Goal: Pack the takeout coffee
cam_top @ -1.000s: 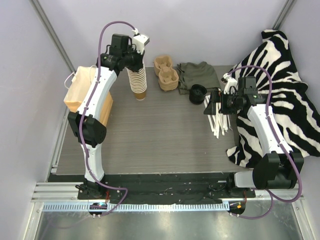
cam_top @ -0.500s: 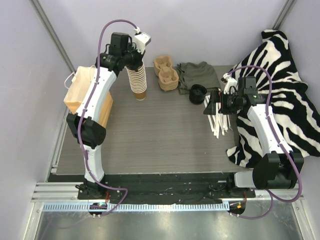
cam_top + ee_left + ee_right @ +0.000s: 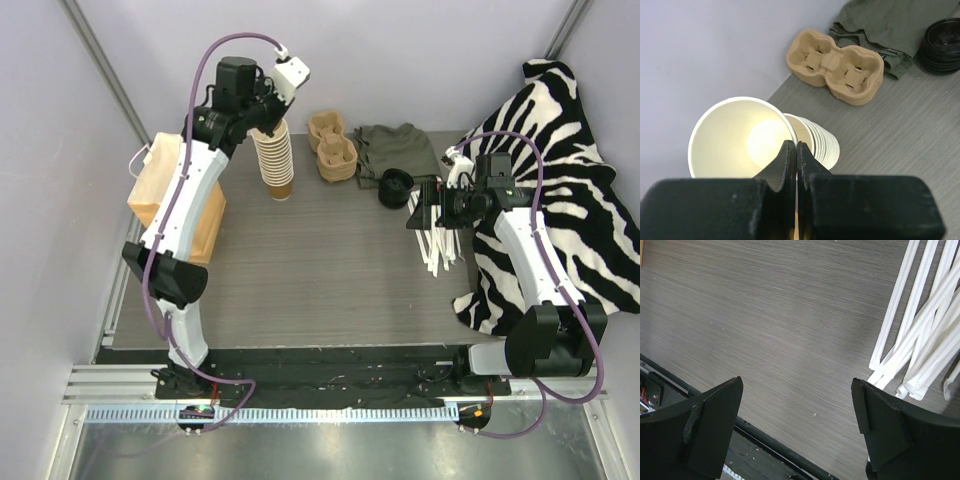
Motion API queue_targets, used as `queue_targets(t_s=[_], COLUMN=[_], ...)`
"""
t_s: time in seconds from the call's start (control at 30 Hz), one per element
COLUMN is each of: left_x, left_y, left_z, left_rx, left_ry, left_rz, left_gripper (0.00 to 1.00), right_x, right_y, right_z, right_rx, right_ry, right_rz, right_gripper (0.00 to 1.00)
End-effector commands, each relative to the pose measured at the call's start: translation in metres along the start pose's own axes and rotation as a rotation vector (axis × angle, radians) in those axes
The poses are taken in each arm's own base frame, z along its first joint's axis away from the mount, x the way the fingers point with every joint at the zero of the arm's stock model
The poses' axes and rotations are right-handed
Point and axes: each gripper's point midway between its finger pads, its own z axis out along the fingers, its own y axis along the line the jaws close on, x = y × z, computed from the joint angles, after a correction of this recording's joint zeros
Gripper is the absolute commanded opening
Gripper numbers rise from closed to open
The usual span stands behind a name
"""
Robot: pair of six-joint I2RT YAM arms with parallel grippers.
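My left gripper (image 3: 796, 145) is shut on the rim of a lidless paper cup (image 3: 735, 132), one finger inside it and one outside. The cup is held just above and beside the stack of white cups (image 3: 822, 145). From above, the left gripper (image 3: 268, 118) is over the top of that stack (image 3: 277, 168) at the back left of the table. My right gripper (image 3: 797, 405) stands wide open above bare table, with nothing between its fingers. In the top view the right gripper (image 3: 425, 208) is by the straws. The takeout coffee is out of view.
Stacked cardboard cup carriers (image 3: 332, 148) and a green cloth (image 3: 395, 148) lie at the back. A stack of black lids (image 3: 396, 187) sits beside them. Wrapped white straws (image 3: 438, 245) lie under the right gripper. A brown paper bag (image 3: 165, 190) stands left; a zebra cloth (image 3: 570, 200) covers the right.
The left arm has risen and its wrist has shifted up and slightly right over the cup stack, still shut on the top cup. The right arm has not moved.
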Motion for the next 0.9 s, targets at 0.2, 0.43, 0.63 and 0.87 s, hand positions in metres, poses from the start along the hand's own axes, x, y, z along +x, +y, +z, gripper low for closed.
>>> queue_targets(t_s=[0.2,0.43,0.63,0.87], left_x=[-0.083,-0.016,0.037,0.089], left_y=[-0.019,-0.142,-0.224,-0.271], left_z=[-0.105,-0.115,-0.111,-0.069], left_rx=[-0.048,0.151,0.26,0.269], left_ry=[-0.197,-0.036,0.031,0.113], left_rz=[0.191,0.272,0.217,0.172], left_gripper=[0.0,0.0,0.0,0.0], right_x=[-0.028,-0.04,-0.046,-0.048], right_y=[0.008,0.005,-0.001,-0.008], right_z=[-0.011,-0.019,-0.018,-0.015], right_rx=[-0.001,0.038,0.063,0.091], right_ry=[-0.08,-0.099,-0.095,-0.086], right_rz=[-0.041,-0.059,-0.061,-0.072], right_gripper=[1.0,1.0,1.0,1.0])
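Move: The left hand holds a paper cup by its rim; the clear mid-table lies some 25 cm back, 10 cm right and 33 cm below. The cup stack is just under it, its middle about 22 cm down, 1 cm back and 2 cm right. The cup carrier is roughly 6 cm ahead, 15 cm right; the paper bag 8 cm back, 20 cm left. From the right hand, the clear mid-table is about 27 cm left, 10 cm back. Still pinching the cup, the left hand arcs up, then back 25 cm, right and down over open table. ##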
